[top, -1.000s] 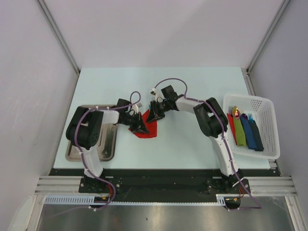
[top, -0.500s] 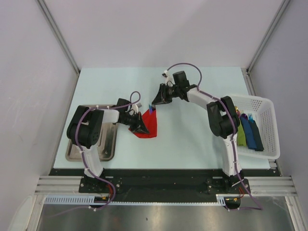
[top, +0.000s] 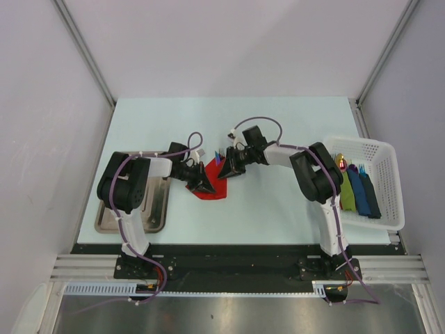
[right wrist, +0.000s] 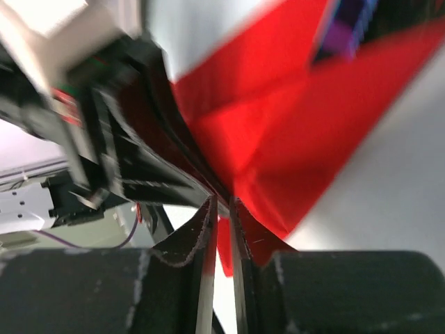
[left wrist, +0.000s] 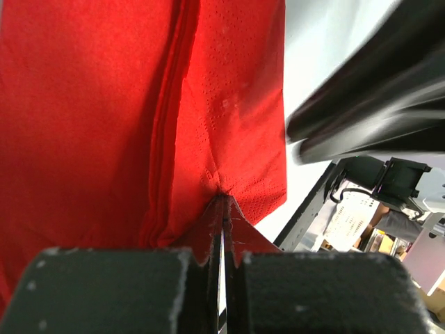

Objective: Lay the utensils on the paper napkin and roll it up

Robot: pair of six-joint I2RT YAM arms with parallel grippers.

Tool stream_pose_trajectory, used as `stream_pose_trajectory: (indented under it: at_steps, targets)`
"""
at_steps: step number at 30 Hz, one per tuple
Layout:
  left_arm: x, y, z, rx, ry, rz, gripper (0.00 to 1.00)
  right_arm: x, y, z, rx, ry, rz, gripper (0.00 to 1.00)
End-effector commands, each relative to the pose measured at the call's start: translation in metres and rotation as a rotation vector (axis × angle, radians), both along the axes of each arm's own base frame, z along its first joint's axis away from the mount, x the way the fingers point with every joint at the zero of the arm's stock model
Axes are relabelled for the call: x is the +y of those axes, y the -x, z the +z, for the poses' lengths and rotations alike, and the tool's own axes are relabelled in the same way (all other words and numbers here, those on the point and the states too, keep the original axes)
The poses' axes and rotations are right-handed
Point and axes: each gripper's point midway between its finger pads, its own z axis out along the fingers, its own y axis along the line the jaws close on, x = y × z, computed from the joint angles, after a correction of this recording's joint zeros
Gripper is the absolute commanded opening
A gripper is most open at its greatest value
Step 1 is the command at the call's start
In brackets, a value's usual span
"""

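Note:
The red paper napkin (top: pixel 214 189) lies folded at mid-table. Blue-purple utensil tips (top: pixel 219 158) poke out of its far end, and they show again in the right wrist view (right wrist: pixel 344 28). The rest of the utensils is hidden inside the fold. My left gripper (top: pixel 203 183) is shut on the napkin's front part, the red paper (left wrist: pixel 90 104) pinched at its tips (left wrist: pixel 222 198). My right gripper (top: pixel 226 170) sits at the napkin's far right edge. Its jaws (right wrist: pixel 221 202) stand a narrow gap apart, touching the red fold (right wrist: pixel 292 132). That view is blurred.
A white basket (top: pixel 389 156) at the right edge holds green (top: pixel 345 191) and blue (top: pixel 359 191) napkin rolls with utensil ends showing. A metal tray (top: pixel 154 209) lies at the left under my left arm. Grey walls enclose the table on three sides.
The right gripper lifted away toward the back of the table, then came back down to the napkin's far right edge, its jaws narrowing. The left gripper kept its hold and stayed put.

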Motion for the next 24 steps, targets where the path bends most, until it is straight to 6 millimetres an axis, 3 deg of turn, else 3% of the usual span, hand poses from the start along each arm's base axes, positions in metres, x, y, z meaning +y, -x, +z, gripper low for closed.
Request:
stream_pose_trajectory:
  at_steps: [1,4,8,10,15,18,20,24]
  targets:
    - [0.024,0.011,-0.041,0.037,-0.173,0.012,0.00,0.006,0.024,0.024,-0.008,-0.071,0.049,0.17]
    - [0.024,0.013,-0.043,0.045,-0.176,0.017,0.00,0.001,0.041,-0.001,0.046,-0.036,0.055,0.17]
    - [0.025,0.014,-0.045,0.046,-0.177,0.022,0.00,-0.004,0.045,-0.022,0.063,-0.007,0.064,0.17]
    - [0.026,0.015,-0.045,0.045,-0.182,0.024,0.00,-0.005,0.044,-0.021,0.064,-0.010,0.065,0.18]
    - [0.026,0.014,-0.045,0.038,-0.183,0.025,0.00,0.001,0.044,0.025,0.018,-0.109,0.089,0.21]
    - [0.025,0.012,-0.044,0.032,-0.181,0.027,0.00,0.004,0.055,0.041,0.007,-0.153,0.118,0.21]
    - [0.025,0.011,-0.043,0.026,-0.183,0.026,0.00,0.005,0.062,0.043,0.009,-0.161,0.135,0.21]
    - [0.027,0.014,-0.045,0.029,-0.187,0.022,0.00,0.002,0.073,0.018,0.104,-0.142,0.131,0.21]
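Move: The napkin's near right corner lies about 6 cm back from the right hand, roughly in line sideways and 4 cm below it. Two neighbours from the right hand: the utensils' exposed ends, about 6 cm ahead and 1 cm left, and the left gripper's tips, some 4 cm back and 3 cm left, both 4 cm lower. From the left hand, that corner is about 2 cm back and 4 cm to the right, 1 cm lower. The folded napkin is still held at its near edge by the shut left fingers, which don't move. Over its right side the right hand, fingers slightly apart and empty, sinks about 2 cm while drawing back past the left gripper's tips towards the near right corner, pauses, then draws back further while rising about 4 cm, some 6 cm back in all. No touch by the right fingers can be made out. ##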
